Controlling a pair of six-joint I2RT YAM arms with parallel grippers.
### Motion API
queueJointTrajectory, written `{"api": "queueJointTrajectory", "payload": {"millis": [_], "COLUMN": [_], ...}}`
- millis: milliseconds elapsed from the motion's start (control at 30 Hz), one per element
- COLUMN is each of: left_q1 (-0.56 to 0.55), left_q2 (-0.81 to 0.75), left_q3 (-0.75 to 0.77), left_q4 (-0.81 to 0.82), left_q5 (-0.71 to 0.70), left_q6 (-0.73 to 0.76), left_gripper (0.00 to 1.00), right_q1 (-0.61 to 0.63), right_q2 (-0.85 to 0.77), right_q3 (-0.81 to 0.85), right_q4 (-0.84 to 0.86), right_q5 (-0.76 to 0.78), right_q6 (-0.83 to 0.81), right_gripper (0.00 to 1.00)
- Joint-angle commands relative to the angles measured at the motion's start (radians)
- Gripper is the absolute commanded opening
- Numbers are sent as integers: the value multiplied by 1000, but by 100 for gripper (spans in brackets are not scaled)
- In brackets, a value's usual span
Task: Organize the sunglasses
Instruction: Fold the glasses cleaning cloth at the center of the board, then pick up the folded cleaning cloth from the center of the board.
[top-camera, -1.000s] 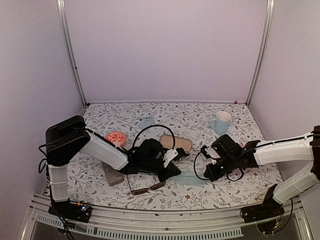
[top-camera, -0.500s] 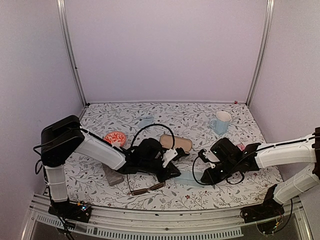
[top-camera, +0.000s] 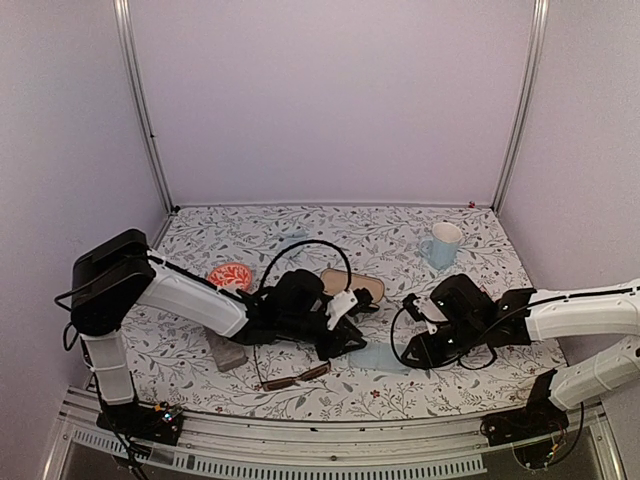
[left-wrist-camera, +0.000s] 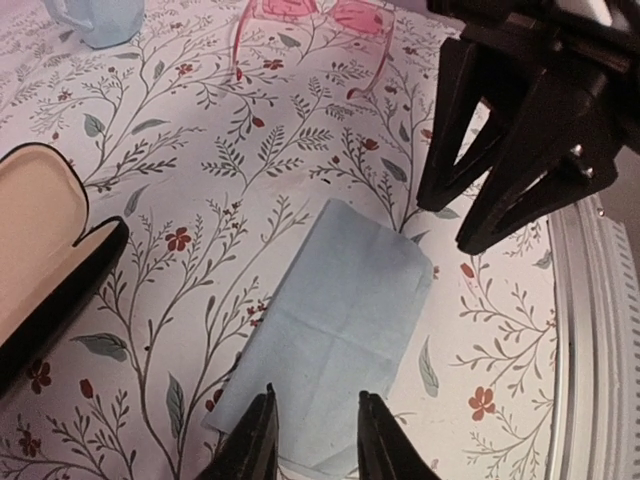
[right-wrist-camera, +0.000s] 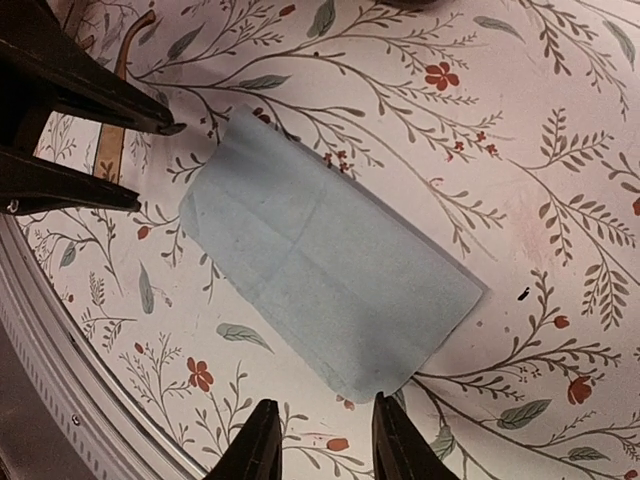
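Note:
The brown sunglasses (top-camera: 296, 377) lie open on the table near the front edge, and their temple (right-wrist-camera: 128, 55) shows in the right wrist view. The pink-red sunglasses (left-wrist-camera: 350, 15) lie beyond a folded blue cloth (left-wrist-camera: 340, 300) and show only in the left wrist view. My left gripper (left-wrist-camera: 316, 432) stands open over the cloth's near end, holding nothing. My right gripper (right-wrist-camera: 322, 437) is open just off the opposite end of the cloth (right-wrist-camera: 330, 270). In the top view the two grippers (top-camera: 347, 337) (top-camera: 414, 350) face each other across the cloth (top-camera: 381, 357).
An open black case (top-camera: 352, 286) with a beige lining lies behind the left gripper. A grey rectangular case (top-camera: 226, 352) sits at the left, a red bowl (top-camera: 230, 274) behind it. A pale blue mug (top-camera: 441, 244) and a flat pale blue cloth are farther back.
Both grippers have gone from shut to open. The cloth now lies flat between them. The right gripper has shifted slightly.

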Motion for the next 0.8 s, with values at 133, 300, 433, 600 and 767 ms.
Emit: {"api": "queueJointTrajectory", "payload": {"millis": [133, 300, 433, 600, 767], "left_q1": [46, 76, 95, 107, 111], "left_q2": [80, 118, 141, 166, 187], "left_q3": [137, 172, 190, 211, 220], "left_q4": [-133, -185, -214, -240, -255], "left_q5": [-27, 23, 55, 89, 101], "left_q6": [-59, -64, -72, -81, -84], "left_gripper": [37, 44, 53, 53, 48], "right_q1": [-137, -199, -223, -249, -264], "right_q2": [71, 114, 143, 173, 192], "right_q3": [36, 30, 17, -1, -17], "right_q4": [29, 73, 116, 174, 194], "right_q5": [19, -48, -94, -140, -160], "right_q6": [24, -14, -28, -28, -27], "right_gripper": [34, 36, 37, 37, 36]}}
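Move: Some 5 cm to the left hand's right, level with it and about 5 cm down, lies the middle of the folded cleaning cloth. The open glasses case stands about 17 cm ahead of that hand, and the brown sunglasses 14 cm to its left and 4 cm back. From the right hand the cloth's middle is 5 cm left, 2 cm ahead and 4 cm down; the pink glasses are 13 cm ahead and 14 cm right. Reaching forward to the cloth's far edge, both hands leave its near side: the left goes about 4 cm out, then sinks 4 cm at the far left corner, tipping down some 10 degrees and opening wider. The right goes 6 cm out and a little right, sinking 2–3 cm towards the far right corner, turned 10 degrees clockwise, its opening kept. ##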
